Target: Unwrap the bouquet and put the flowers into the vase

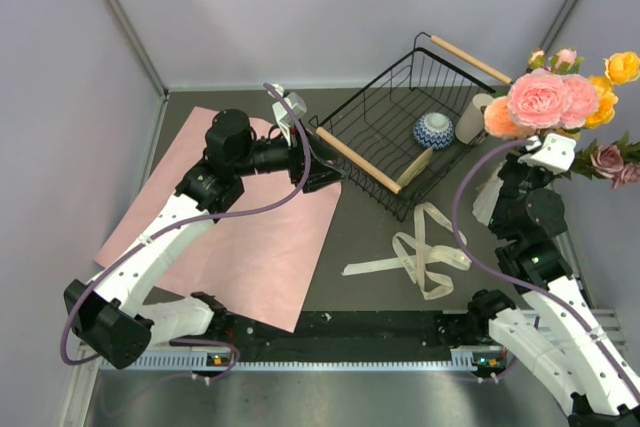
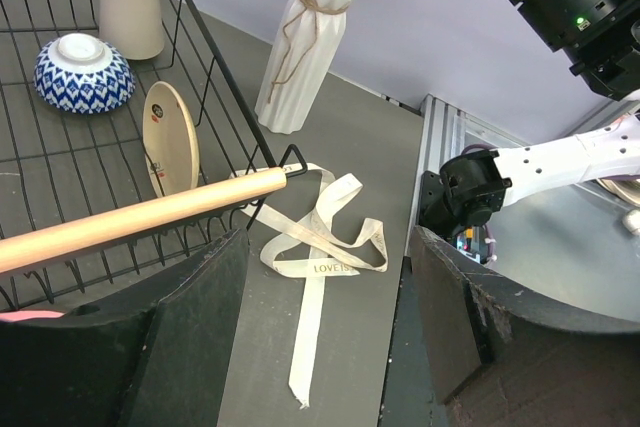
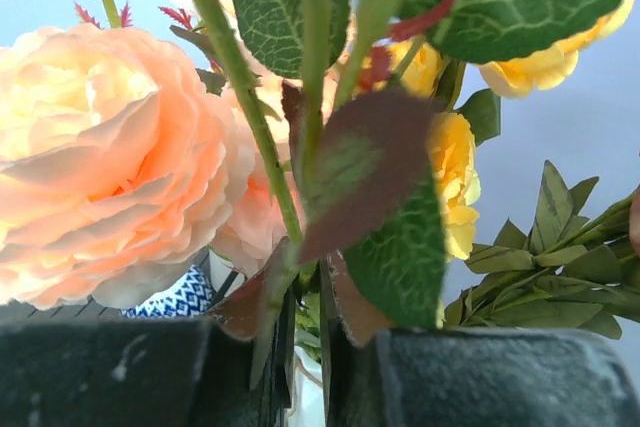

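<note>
The bouquet is undone. Its pink wrapping paper [image 1: 250, 237] lies flat at the left and its cream ribbon [image 1: 420, 252] [image 2: 320, 247] lies loose on the dark mat. My right gripper [image 1: 532, 144] [image 3: 320, 357] is shut on the green stems of the flowers [image 1: 545, 97] [image 3: 100, 157], peach, pink and yellow blooms held up at the right. The ribbed white vase [image 2: 300, 57] stands right of the basket with green leaves in its mouth. In the right wrist view a white bit of it shows just below the jaws. My left gripper [image 1: 322, 175] [image 2: 330, 327] is open and empty beside the basket's wooden handle [image 2: 140, 217].
A black wire basket [image 1: 395, 122] holds a blue-and-white bowl [image 1: 433, 130] [image 2: 82, 72], a cream cup [image 1: 472, 119] [image 2: 130, 2] and a small plate [image 2: 170, 137]. Mauve roses [image 1: 610, 160] with leaves stick out at the far right. Grey walls close in the sides.
</note>
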Tool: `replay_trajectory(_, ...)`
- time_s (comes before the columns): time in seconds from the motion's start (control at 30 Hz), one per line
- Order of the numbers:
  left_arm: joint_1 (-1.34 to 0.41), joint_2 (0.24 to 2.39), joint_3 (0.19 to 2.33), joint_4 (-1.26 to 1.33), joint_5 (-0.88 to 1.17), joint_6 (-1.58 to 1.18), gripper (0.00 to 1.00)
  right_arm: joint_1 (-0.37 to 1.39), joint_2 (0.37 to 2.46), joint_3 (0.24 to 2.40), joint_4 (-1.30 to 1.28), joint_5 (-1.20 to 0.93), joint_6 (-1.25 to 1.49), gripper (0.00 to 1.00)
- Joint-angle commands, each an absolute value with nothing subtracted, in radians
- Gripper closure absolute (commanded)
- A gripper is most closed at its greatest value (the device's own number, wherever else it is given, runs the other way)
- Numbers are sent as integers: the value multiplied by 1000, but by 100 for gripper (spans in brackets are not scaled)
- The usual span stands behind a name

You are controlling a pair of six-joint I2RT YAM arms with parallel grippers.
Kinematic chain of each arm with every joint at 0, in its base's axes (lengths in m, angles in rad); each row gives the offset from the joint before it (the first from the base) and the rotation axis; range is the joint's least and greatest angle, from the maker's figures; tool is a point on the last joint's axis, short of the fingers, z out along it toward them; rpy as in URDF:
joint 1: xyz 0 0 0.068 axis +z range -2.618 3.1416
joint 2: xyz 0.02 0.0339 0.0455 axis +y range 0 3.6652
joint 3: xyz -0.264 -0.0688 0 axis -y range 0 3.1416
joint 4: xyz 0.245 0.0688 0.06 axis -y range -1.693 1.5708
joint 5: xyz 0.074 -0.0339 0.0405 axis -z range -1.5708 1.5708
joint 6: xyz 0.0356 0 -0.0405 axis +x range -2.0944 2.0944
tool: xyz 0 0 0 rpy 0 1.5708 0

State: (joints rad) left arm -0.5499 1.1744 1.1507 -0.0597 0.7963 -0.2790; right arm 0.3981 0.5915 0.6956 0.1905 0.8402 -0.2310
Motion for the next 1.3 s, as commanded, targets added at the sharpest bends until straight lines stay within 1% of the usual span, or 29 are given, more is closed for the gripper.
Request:
replay_trajectory(0.0, -552, 1157, 1147, -8, 818, -282, 29, 385, 629, 699, 31, 858, -204, 86)
replay_trajectory(0.03, -552, 1158, 1146, -8, 818, -282, 29, 387, 624, 706, 20, 857, -206, 81)
replay_trajectory(0.17, -552, 1163, 1146, -8, 819, -284, 29, 385, 603, 744, 3, 851, -215, 70)
replay_trajectory(0.5, -552, 1181, 1141, -8, 825, -295, 29, 385, 554, 788, -106, 824, -207, 59)
replay_trajectory(0.57, -552, 1181, 1141, -8, 825, -293, 29, 385, 551, 813, -133, 818, -203, 54)
replay_trajectory(0.63, -552, 1181, 1143, -8, 822, -293, 29, 387, 545, 839, -196, 796, -189, 48)
replay_trajectory(0.8, -552, 1181, 1141, -9, 822, -291, 29, 385, 508, 946, -343, 733, -129, 39)
replay_trajectory(0.87, -552, 1183, 1143, -8, 824, -291, 29, 385, 482, 983, -415, 713, -103, 32)
replay_trajectory(0.97, -552, 1181, 1143, -8, 819, -287, 29, 385, 453, 1035, -517, 670, -74, 27)
replay_trajectory(1.07, -552, 1180, 1143, -9, 812, -278, 28, 387, 437, 1092, -633, 585, -55, 22)
replay_trajectory(1.1, -552, 1178, 1143, -8, 807, -276, 28, 387, 433, 1107, -661, 498, -54, 20)
replay_trajectory(1.17, -552, 1178, 1144, -14, 799, -264, 28, 387, 433, 1152, -742, 375, -42, 12)
replay_trajectory(1.2, -552, 1177, 1146, -17, 790, -259, 28, 385, 446, 1166, -768, 245, -31, 8)
replay_trajectory(1.27, -552, 1174, 1152, -34, 781, -245, 28, 385, 465, 1198, -820, 93, -8, 7)
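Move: The right hand already grips the last flower's stem. The vase's middle lies about 6 cm ahead of this hand, 3 cm to its right and 18 cm below it. From the same hand, the blue-patterned bowl is some 26 cm ahead and 7 cm left, and the loose ribbon some 6 cm back and 13 cm left, both low down. The vase is roughly 42 cm to the right of the idle left hand, 9 cm ahead and 18 cm below. Downward first, about 3.5 cm, the right hand opens its fingers and tips them down some 10 degrees, letting go of the flower stem above the vase. It then draws back about 8 cm from the vase, climbing some 7 cm from its low point as the fingers spread almost fully, and finally swings counter-clockwise and slightly left. ##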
